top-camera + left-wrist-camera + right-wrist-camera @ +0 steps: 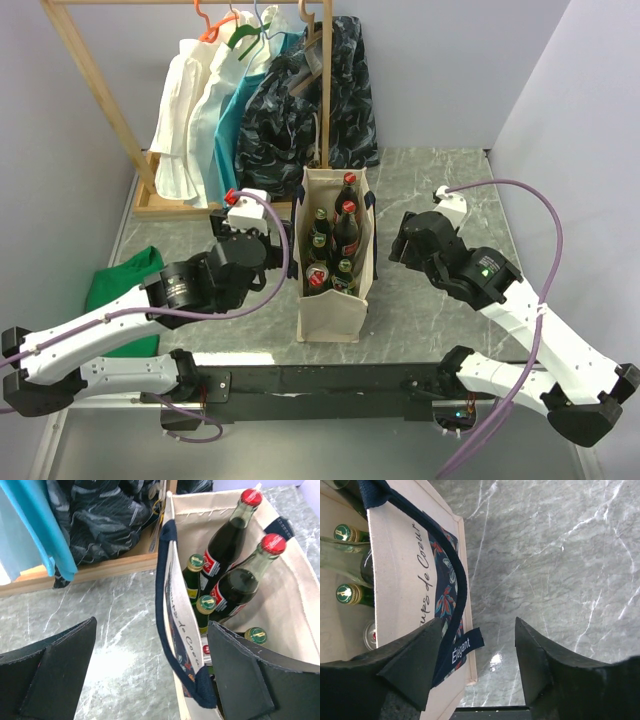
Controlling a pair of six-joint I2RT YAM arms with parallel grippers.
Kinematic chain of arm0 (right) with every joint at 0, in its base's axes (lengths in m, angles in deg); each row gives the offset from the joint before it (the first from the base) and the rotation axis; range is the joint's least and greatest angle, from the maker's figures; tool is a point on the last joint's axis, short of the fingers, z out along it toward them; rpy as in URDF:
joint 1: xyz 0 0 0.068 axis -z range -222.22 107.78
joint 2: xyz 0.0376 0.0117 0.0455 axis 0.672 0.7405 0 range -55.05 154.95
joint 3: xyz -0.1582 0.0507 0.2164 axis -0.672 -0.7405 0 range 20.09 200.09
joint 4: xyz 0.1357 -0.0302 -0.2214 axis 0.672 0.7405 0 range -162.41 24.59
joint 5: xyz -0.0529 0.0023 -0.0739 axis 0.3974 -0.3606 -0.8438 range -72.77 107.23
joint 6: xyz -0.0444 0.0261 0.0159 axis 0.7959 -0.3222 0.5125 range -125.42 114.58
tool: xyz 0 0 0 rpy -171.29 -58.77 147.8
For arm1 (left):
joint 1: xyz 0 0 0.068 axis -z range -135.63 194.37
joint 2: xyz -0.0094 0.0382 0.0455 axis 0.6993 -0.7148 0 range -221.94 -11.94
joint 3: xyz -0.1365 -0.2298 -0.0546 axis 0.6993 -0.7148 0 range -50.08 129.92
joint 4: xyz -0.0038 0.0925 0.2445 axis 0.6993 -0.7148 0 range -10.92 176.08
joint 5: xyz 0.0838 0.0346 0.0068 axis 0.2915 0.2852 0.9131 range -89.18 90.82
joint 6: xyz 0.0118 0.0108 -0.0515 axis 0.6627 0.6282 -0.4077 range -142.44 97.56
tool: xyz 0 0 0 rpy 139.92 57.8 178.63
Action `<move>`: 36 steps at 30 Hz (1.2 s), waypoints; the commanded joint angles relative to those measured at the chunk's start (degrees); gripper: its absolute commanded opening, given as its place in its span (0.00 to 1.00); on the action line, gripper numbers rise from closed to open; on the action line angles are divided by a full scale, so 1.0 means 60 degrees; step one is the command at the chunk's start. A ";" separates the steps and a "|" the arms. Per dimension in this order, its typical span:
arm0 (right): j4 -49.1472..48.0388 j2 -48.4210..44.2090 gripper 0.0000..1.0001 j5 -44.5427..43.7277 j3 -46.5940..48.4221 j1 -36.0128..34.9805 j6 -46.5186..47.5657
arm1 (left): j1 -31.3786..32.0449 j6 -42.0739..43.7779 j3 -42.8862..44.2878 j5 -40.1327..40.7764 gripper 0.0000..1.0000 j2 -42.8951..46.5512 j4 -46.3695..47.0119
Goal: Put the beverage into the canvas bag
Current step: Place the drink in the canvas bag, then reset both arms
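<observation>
The cream canvas bag [333,300] with navy handles stands upright mid-table between both arms. Inside it are several beverage bottles: three dark cola bottles with red caps [235,545] and green bottles with gold caps [192,575]. My left gripper [288,240] is at the bag's left wall, open. In the left wrist view the wall and navy handle [165,580] lie between the fingers of the left gripper [151,625], close to the right one. My right gripper [393,250] is open beside the bag's right wall. The handle and its "Élégant" label [465,650] hang by the left finger of the right gripper [479,621].
A wooden clothes rack [95,90] with white, teal and dark patterned garments [300,100] stands at the back left, its base [100,567] close behind the bag. A green cloth [125,285] lies on the left. Grey marble table [560,555] stretches right of the bag.
</observation>
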 commanded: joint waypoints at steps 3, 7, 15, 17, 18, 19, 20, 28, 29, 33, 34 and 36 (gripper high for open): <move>-0.0219 -0.0023 0.73 0.0066 0.0100 0.0064 0.0191 | 0.0016 -0.0617 -0.0239 0.0372 0.96 0.0248 -0.0359; -0.0219 0.0006 0.86 0.0154 0.0071 0.0064 0.0440 | 0.0002 -0.0967 -0.0386 0.0401 0.96 0.0335 -0.0564; -0.0482 -0.0052 1.00 0.0462 0.0055 0.0078 0.0865 | 0.0002 -0.1540 -0.0547 0.0401 0.96 0.0380 -0.0989; -0.0511 -0.0023 1.00 0.0520 0.0056 0.0078 0.0924 | -0.0028 -0.1671 -0.0532 0.0489 0.96 0.0365 -0.1120; -0.0511 -0.0023 1.00 0.0521 0.0071 0.0064 0.0939 | -0.0013 -0.1759 -0.0460 0.0736 0.96 0.0336 -0.1208; -0.0526 -0.0023 1.00 0.0521 0.0056 0.0078 0.0968 | -0.0057 -0.2108 -0.0387 0.0854 0.96 0.0278 -0.1412; -0.0584 -0.0095 1.00 0.0492 0.0056 0.0064 0.0997 | -0.0101 -0.2285 -0.0241 0.0942 0.96 0.0147 -0.1864; -0.0775 -0.0418 1.00 0.0287 0.0144 0.0064 0.1188 | -0.1768 -0.2933 -0.0400 -0.0709 0.96 -0.0075 -0.2294; -0.0775 -0.0433 1.00 0.0286 0.0173 0.0078 0.1188 | -0.1858 -0.2888 -0.0458 -0.0785 0.96 -0.0060 -0.2235; -0.0746 -0.0448 1.00 0.0272 0.0159 0.0064 0.1217 | -0.2137 -0.2478 -0.0372 -0.1151 0.96 -0.0104 -0.2131; -0.0731 -0.0448 1.00 0.0286 0.0173 0.0064 0.1217 | -0.2137 -0.2420 -0.0342 -0.1181 0.96 -0.0104 -0.2117; -0.0731 -0.0448 1.00 0.0272 0.0159 0.0078 0.1232 | -0.2137 -0.2375 -0.0283 -0.1152 0.96 -0.0133 -0.2132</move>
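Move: The filled canvas bag's middle lies some 14 cm to the left hand's right, about level fore and aft and roughly 18 cm below it. Inside, the green bottles stand about 11 cm to this hand's right and level with it; the two cola bottles are some 15 cm right and 4 cm farther out. From the right hand, the bag is about 13 cm left, level fore and aft, its middle some 10 cm lower. The left hand, empty and still wide open, heads down beside the bag and out to the left: slowly sinking at first, then dropping and swinging left faster, about 7 cm down and 5 cm left in all, while it turns some 15 degrees counter-clockwise and tips its fingers down. The right hand stays beside the bag, spreads its part-open fingers fully, turns slightly counter-clockwise and lifts about 1 cm near the end. ##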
